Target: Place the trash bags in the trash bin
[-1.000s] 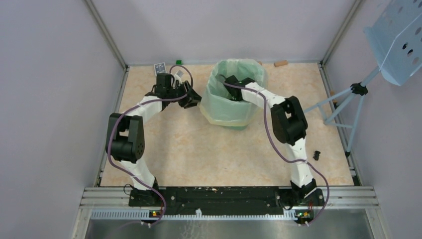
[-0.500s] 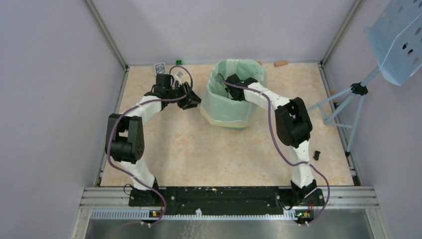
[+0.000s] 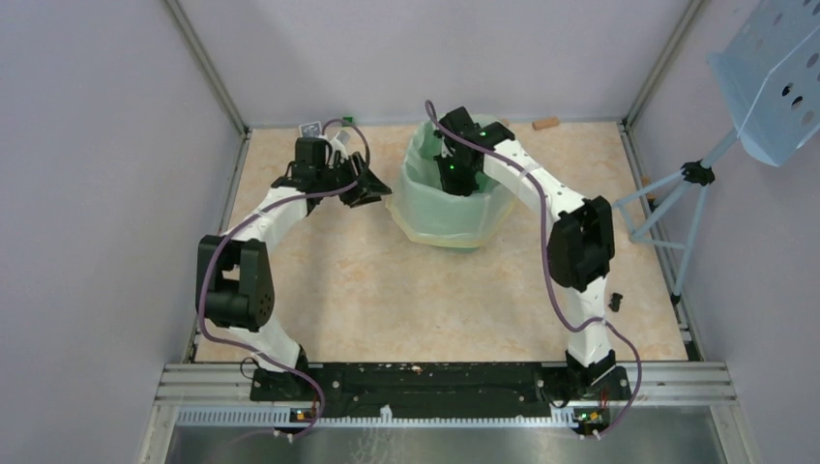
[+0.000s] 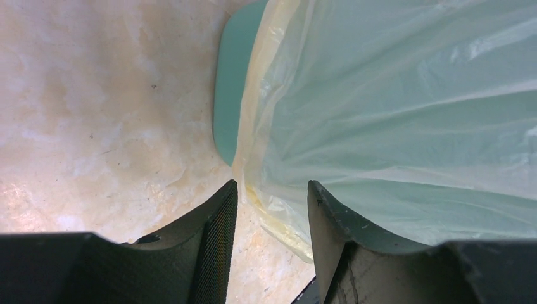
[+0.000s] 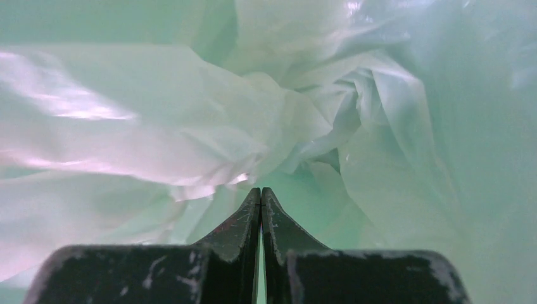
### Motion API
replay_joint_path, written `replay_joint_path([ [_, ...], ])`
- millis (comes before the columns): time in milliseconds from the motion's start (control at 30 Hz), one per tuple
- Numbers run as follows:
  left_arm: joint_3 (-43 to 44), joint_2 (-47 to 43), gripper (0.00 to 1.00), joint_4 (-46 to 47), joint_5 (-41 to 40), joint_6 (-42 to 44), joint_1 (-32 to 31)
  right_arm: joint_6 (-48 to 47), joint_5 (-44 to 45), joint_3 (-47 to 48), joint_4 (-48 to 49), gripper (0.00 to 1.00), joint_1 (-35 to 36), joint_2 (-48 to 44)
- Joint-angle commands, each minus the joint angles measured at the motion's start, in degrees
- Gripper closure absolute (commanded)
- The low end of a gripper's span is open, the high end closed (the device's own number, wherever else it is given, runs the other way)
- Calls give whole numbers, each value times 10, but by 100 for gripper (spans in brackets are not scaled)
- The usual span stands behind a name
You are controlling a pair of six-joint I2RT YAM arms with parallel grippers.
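Note:
The mint-green trash bin [image 3: 465, 243] stands at the back middle of the table. The pale-yellow trash bag [image 3: 423, 209] is draped over its mouth and down its outer walls, and lines the inside. My left gripper [image 3: 378, 191] is open at the bin's left side. In the left wrist view the bag's yellow rim band [image 4: 278, 215] hangs between its fingers [image 4: 218, 228], next to the bare bin wall [image 4: 227, 95]. My right gripper [image 3: 453, 182] points down inside the bin. In the right wrist view it [image 5: 261, 190] is shut, amid crumpled bag plastic [image 5: 158, 107].
A small green block [image 3: 346, 120], a card [image 3: 310, 128] and a brown piece [image 3: 545, 123] lie along the back wall. A small black object [image 3: 614, 302] lies at the right edge. A blue tripod stand [image 3: 682, 188] with a perforated panel [image 3: 774, 77] is at the right.
My right arm has raised its wrist toward the back of the bin, so the gripper now points steeply down into it. My left arm has shifted slightly back.

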Motion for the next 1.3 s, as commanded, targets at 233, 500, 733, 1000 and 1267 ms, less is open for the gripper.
replay_joint_path([
  [233, -14, -99, 50, -4, -34, 38, 3, -17, 8, 79, 34, 93, -7, -103],
  [500, -19, -156, 49, 2, -45, 29, 2, -29, 37, 41, 71, 98, -25, -182],
  [733, -38, -216, 47, 27, -49, -1, 1, -20, 38, -78, 184, 94, -31, -313],
  [1000, -89, -299, 42, 28, -85, 7, -9, -10, 128, -401, 391, 51, -31, -573],
  [1267, -189, -373, 1, -1, -153, 1, -15, -31, 219, -733, 538, 18, -31, -837],
])
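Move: The right gripper hangs shut and empty inside the bagged trash bin. The bin's middle is about 2 cm ahead of it and 2 cm lower, level with it sideways; a wooden block lies some 25 cm ahead and 26 cm to its right. From the left gripper the bin's middle is about 17 cm right, 2 cm ahead and 4 cm down. The bag hem's near corner is roughly 4 cm to its right and 4 cm lower, and the green cube 22 cm ahead and 13 cm left. Lift the shut right gripper some 20 cm straight up out of the lined bin, then swing it right and back past the rim, sinking a little, as its fingers tilt up about 50 degrees and open wide. Meanwhile raise the left gripper about 12 cm beside the bag, then draw it back and slightly left, away from the bin, tipping its fingers up and opening from half to full. ##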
